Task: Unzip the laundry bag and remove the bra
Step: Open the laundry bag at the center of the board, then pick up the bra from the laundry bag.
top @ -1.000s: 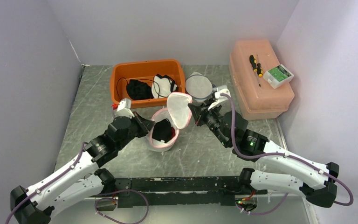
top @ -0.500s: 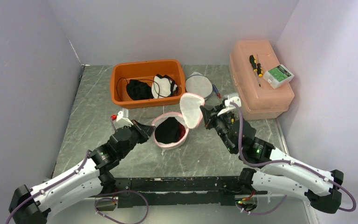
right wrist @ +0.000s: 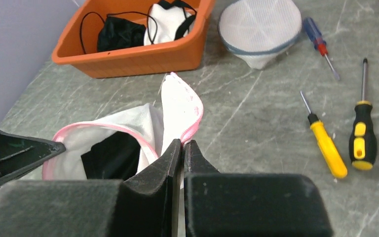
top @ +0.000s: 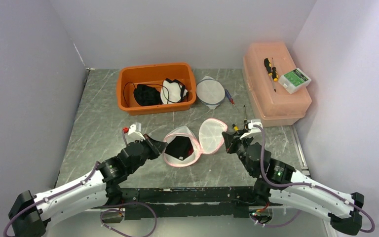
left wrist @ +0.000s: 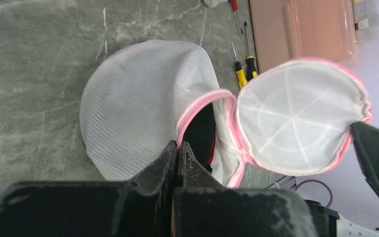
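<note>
The white mesh laundry bag (top: 176, 158) with pink trim is held unzipped over the table near the front. Its round lid (top: 212, 135) is folded out to the right. A black bra (top: 179, 146) shows in the opening, also as the bra (left wrist: 201, 129) in the left wrist view and the bra (right wrist: 109, 156) in the right wrist view. My left gripper (top: 163, 146) is shut on the pink rim at the bag's left side; the left gripper (left wrist: 178, 145) pinches that rim. My right gripper (top: 225, 140) is shut on the lid's pink edge, as the right gripper (right wrist: 183, 143) shows.
An orange bin (top: 128, 106) with black and white garments stands behind the bag. A second round mesh bag (top: 210, 92) lies beside it. Screwdrivers (right wrist: 326, 144) lie on the table to the right. A pink plastic box (top: 296, 111) with tools on top sits at the far right.
Both arms have drawn back toward the near edge and come down, lowering the bag, which is still held up by its rim. The lid is now held up, spread out to the right.
</note>
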Robot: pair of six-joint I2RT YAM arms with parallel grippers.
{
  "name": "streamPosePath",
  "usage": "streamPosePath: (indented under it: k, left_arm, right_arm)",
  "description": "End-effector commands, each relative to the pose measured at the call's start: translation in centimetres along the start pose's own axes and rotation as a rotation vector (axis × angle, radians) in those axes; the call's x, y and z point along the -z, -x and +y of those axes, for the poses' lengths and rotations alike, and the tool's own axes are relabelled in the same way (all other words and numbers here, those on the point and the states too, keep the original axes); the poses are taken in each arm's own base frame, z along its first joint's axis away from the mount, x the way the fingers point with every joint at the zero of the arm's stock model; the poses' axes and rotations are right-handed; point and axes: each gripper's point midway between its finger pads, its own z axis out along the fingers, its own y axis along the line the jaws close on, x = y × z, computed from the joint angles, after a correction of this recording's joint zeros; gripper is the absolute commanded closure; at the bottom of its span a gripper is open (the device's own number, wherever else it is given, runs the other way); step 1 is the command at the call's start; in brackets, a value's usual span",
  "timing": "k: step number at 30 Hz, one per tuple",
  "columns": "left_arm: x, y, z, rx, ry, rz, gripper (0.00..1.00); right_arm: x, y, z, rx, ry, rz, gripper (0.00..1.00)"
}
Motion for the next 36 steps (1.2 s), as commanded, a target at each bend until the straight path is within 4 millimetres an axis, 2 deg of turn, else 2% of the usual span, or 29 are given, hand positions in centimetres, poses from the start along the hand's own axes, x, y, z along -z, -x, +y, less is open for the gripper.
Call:
streamPosePath:
  k: [1,4,7,9,11,14,16,18,21,23,28,31,36]
  left_arm:
    - [0.6,1.3,0.1,-0.013,0.034,-0.043,0.97]
    - [0.9,1.7,0.9,-0.048,0.107,-0.041,0.97]
    - [0.9,1.8,1.5,-0.069,0.156,-0.037,0.97]
    - [0.8,1.7,1.6,-0.077,0.171,-0.030,0.97]
    - [0.6,1.6,1.7,-0.087,0.181,-0.022,0.97]
    - [0.4,1.4,1.9,-0.099,0.194,-0.012,0.97]
    - [0.4,1.4,2.0,-0.104,0.201,-0.011,0.97]
    - [0.6,1.4,2.4,-0.109,0.221,-0.010,0.97]
    - [1.1,1.5,3.3,-0.111,0.256,-0.010,0.95]
    - [1.5,1.6,3.8,-0.109,0.279,-0.013,0.94]
    - [2.1,1.1,5.5,-0.111,0.328,-0.005,0.93]
    - [2.1,0.6,6.2,-0.115,0.347,0.011,0.92]
    - [1.7,-0.3,7.2,-0.129,0.386,0.038,0.92]
  right_arm:
    - [1.1,-1.3,-2.2,-0.080,-0.079,0.028,0.90]
    - [1.8,-1.4,-3.5,-0.086,-0.121,0.041,0.65]
    - [2.6,-0.2,-3.9,-0.087,-0.131,0.031,0.45]
    - [3.0,1.2,-3.7,-0.081,-0.118,0.014,0.39]
    - [3.2,2.7,-2.7,-0.068,-0.073,0.006,0.37]
    - [3.0,3.6,0.9,-0.043,0.079,0.037,0.36]
    - [2.5,2.4,4.3,-0.035,0.206,0.113,0.36]
    - [1.5,0.3,6.7,-0.036,0.272,0.197,0.36]
    - [0.0,-2.9,8.5,-0.058,0.310,0.267,0.36]
    - [-1.0,-4.8,8.8,-0.059,0.307,0.295,0.36]
    - [-2.8,-8.0,10.6,-0.062,0.357,0.368,0.36]
    - [-3.8,-9.1,11.0,-0.061,0.356,0.387,0.36]
    - [-5.7,-11.4,8.1,-0.058,0.239,0.437,0.38]
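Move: The right hand pinches the outer edge of the laundry bag's open lid, whose middle hangs about 5 cm to its left, 1 cm farther out and 5 cm below. The bag's right rim lies some 10 cm left, 1 cm back and 12 cm lower, with the black bra about 7 cm farther left. A yellow screwdriver is roughly 7 cm out and 6 cm right, on the table. The left hand grips the left rim; the right rim is about 12 cm to its right, 2 cm back and 2 cm lower. Rightward and slightly down at first, about 4 cm, the right hand opens its fingers and lets go of the lid, rises clear, then sweeps left some 15 cm and sinks steeply over the bag's right rim, fingers spread and tipping down about 20 degrees as they swing counter-clockwise. The left hand draws its still-pinched rim left and down about 5 cm, rolling its left side up. ##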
